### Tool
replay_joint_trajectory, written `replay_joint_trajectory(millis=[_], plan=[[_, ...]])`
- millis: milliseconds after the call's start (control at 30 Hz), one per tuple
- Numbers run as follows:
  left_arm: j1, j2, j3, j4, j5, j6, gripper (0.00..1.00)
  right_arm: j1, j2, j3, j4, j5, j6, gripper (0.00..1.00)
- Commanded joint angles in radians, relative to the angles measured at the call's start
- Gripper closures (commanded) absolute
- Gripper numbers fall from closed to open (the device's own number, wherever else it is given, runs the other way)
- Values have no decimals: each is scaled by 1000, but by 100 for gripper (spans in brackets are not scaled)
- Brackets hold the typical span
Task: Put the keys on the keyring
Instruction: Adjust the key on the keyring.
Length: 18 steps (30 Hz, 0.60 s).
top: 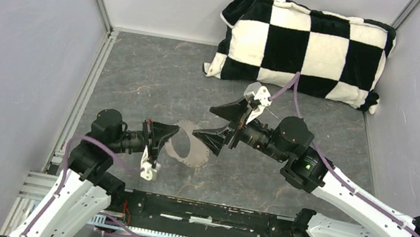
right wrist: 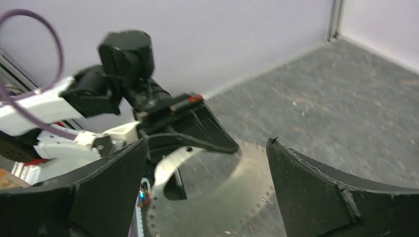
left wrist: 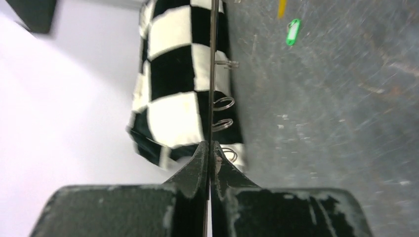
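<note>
The keyring is a flat silvery ring with small holes along its rim, held up over the table in front of the left arm. My left gripper is shut on its near edge. In the left wrist view the keyring shows edge-on as a thin line running up from the closed left gripper, with small wire loops hanging off it. My right gripper is open, near the keyring, touching nothing. A green-headed key and a yellow-headed key lie on the table beyond.
A black-and-white chequered pillow lies against the back wall. The grey table is closed in by white walls on the left, right and back. A black rail runs along the near edge between the arm bases.
</note>
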Motion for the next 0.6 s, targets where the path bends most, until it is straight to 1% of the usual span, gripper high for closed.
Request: replay_joint_trajectory(millis=[0, 100, 167, 233, 267, 367, 567], plan=[[1, -36, -23, -21, 125, 597, 96, -42, -23, 32, -174, -2, -28, 2], [0, -36, -65, -22, 165, 931, 95, -99, -1, 15, -180, -81, 3, 2], [1, -14, -61, -35, 184, 1101, 95, -130, 18, 2, -175, -142, 20, 2], [1, 12, -42, -54, 198, 1221, 96, -160, 40, -15, -151, -222, 44, 2], [1, 23, -32, -53, 209, 1247, 97, -174, 53, -22, -117, -261, 64, 2], [1, 40, -10, -29, 239, 1255, 98, -185, 97, -46, -51, -370, 127, 2], [0, 31, 3, -7, 279, 1257, 98, -196, 169, -137, 68, -432, 233, 2]])
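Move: The left fingertips already grip the grey keyring plate, whose middle lies about 4 cm right, 3 cm back and 4 cm below that hand. The open right hand hovers above it: the plate's middle is some 16 cm below and about 3 cm left, neither ahead nor back. The wire rings on its outer rim lie nearly straight under the right hand, about 15 cm down; the left fingertips are 7 cm left of it, 3 cm ahead and 13 cm lower. Still pinching the keyring plate, the left hand draws it about 3 cm back and to the right, rolling it some 25 degrees and swinging its fingers clockwise. The right hand, fingers staying wide open, sinks about 10 cm towards the ringed rim, first edging forward and a little right, then easing partly back and left while its fingertips tip down; no touch by it can be made out. ##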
